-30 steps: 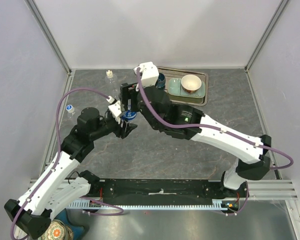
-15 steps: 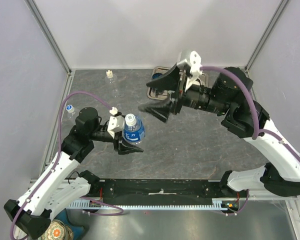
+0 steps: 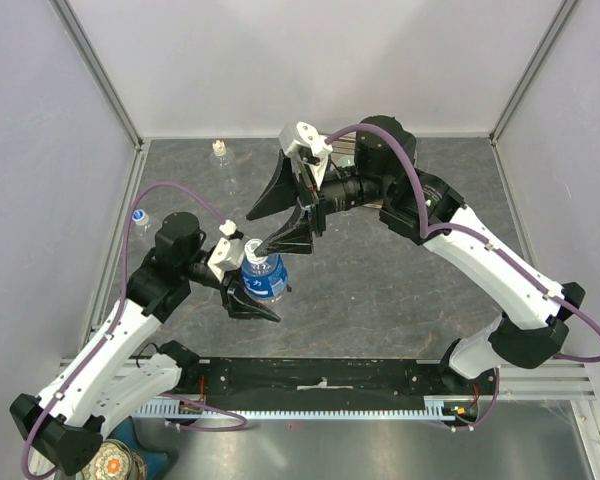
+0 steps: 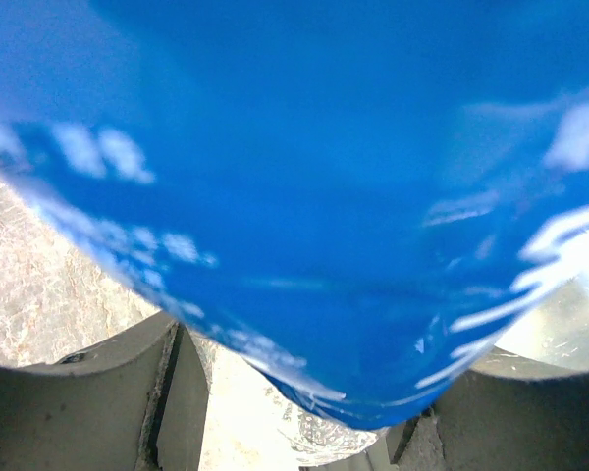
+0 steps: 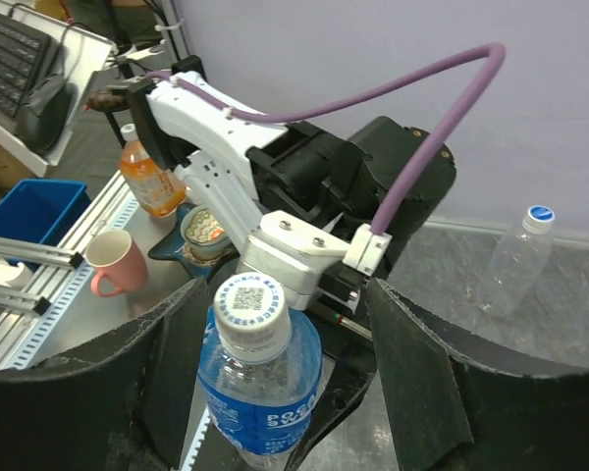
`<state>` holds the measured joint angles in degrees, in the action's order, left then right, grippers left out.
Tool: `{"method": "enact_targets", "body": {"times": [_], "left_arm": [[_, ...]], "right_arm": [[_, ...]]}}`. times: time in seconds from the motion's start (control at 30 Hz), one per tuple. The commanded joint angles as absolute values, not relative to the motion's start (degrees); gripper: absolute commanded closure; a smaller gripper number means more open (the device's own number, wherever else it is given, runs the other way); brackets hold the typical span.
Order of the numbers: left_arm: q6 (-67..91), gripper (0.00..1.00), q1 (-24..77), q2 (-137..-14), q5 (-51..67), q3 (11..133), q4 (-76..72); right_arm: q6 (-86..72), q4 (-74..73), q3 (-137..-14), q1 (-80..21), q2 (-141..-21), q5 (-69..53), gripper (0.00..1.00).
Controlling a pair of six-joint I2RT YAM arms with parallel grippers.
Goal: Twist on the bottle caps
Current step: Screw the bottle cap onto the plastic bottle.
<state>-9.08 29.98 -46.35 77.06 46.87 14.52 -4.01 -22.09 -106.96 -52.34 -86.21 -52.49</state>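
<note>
My left gripper (image 3: 254, 292) is shut on a blue-labelled bottle (image 3: 264, 280) and holds it above the table, left of centre. The label (image 4: 304, 177) fills the left wrist view, with a finger at each lower corner. A white cap (image 5: 247, 312) printed with a code sits on this bottle's neck. My right gripper (image 3: 254, 234) reaches in from the back right. It is open, and its black fingers (image 5: 417, 383) stand either side of the cap without touching it. A clear bottle (image 3: 140, 219) with a blue-and-white cap stands at the far left. Another clear bottle (image 3: 220, 152) stands at the back.
The clear bottle (image 5: 513, 260) also shows at the right of the right wrist view, on the grey table (image 3: 380, 300). A tray edge (image 3: 345, 147) peeks out behind the right arm. Metal frame posts and white walls close in the left, right and back sides.
Half a second ago my right gripper was drawn back to the right, away from the bottle. It has swung back, and its fingers now flank the cap. The left gripper keeps its hold.
</note>
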Motion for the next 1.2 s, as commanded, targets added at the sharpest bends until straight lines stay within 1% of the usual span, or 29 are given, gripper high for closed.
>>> {"method": "enact_targets", "body": {"times": [0.0,0.4,0.6,0.73,0.77,0.83,0.87,0.93,0.97,1.0,1.03,1.1,1.13,1.17], "left_arm": [[-9.2,0.98,30.0,-46.0,79.2,49.0,12.1],[-8.8,0.98,30.0,-45.6,78.3,49.1,12.1],[-8.4,0.98,30.0,-45.5,77.9,49.3,12.2],[-8.4,0.98,30.0,-45.4,76.9,49.3,12.1],[-8.4,0.98,30.0,-45.3,76.6,49.3,12.1],[-8.2,0.98,30.0,-45.3,75.1,49.4,12.0],[-8.1,0.98,29.9,-45.2,74.7,49.4,11.7],[-7.7,0.98,29.8,-45.1,73.0,49.3,11.4],[-7.6,0.98,29.6,-45.1,72.3,49.3,11.1],[-7.0,0.98,29.6,-45.0,71.2,49.4,10.9],[-6.9,0.98,29.5,-45.0,69.3,49.4,10.6],[-6.9,0.98,29.4,-45.0,67.0,49.5,10.4],[-6.9,0.98,29.4,-44.8,63.8,49.7,10.2],[-6.9,0.98,29.4,-44.7,62.2,49.7,10.0]], "right_arm": [[-7.5,-15.5,-107.5,-52.3,-86.0,-58.6,0.29],[-11.0,-12.1,-104.9,-52.3,-87.6,-61.3,0.33],[-11.3,-12.1,-103.8,-52.3,-87.3,-61.4,0.37],[-11.5,-12.2,-103.0,-52.3,-86.6,-61.6,0.45],[-11.5,-12.1,-102.7,-52.3,-86.4,-61.5,0.5],[-11.3,-12.1,-102.2,-52.3,-85.7,-60.9,0.56],[-11.3,-12.1,-101.8,-52.3,-85.6,-60.9,0.6],[-11.2,-12.0,-101.3,-52.3,-84.9,-60.7,0.65],[-11.0,-12.1,-100.6,-52.2,-84.6,-59.9,0.72],[-10.7,-12.2,-100.2,-52.2,-84.1,-59.4,0.76],[-10.5,-12.2,-99.8,-52.3,-83.9,-58.7,0.79],[-10.3,-12.6,-98.7,-52.3,-83.1,-56.3,0.81],[-9.8,-12.8,-98.4,-52.3,-82.8,-55.2,0.83],[-9.6,-13.3,-97.8,-52.3,-82.5,-53.7,0.89]]}}
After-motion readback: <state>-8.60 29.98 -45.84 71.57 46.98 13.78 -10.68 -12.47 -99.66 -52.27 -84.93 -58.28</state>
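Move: The white cap already sits on the blue-labelled plastic bottle, which the left hand keeps upright. It lies about 2 cm back and 1 cm to the left of the right hand, roughly 1 cm below it. From the left hand the cap is some 12 cm straight above. On the table, about 33 cm below the right hand, a blue-capped clear bottle stands some 27 cm left and 13 cm ahead, a white-capped clear bottle 11 cm left and 32 cm ahead. The white cap is taken between the right hand's fingertips: that hand eases back about 1.5 cm, rising a little, then sinks about 2.5 cm around the cap with a slight counter-clockwise turn, and its open fingers close until they pinch the cap's sides. The left hand keeps its grip on the bottle, holding still until near the end, when it starts forward some 1.5 cm. ##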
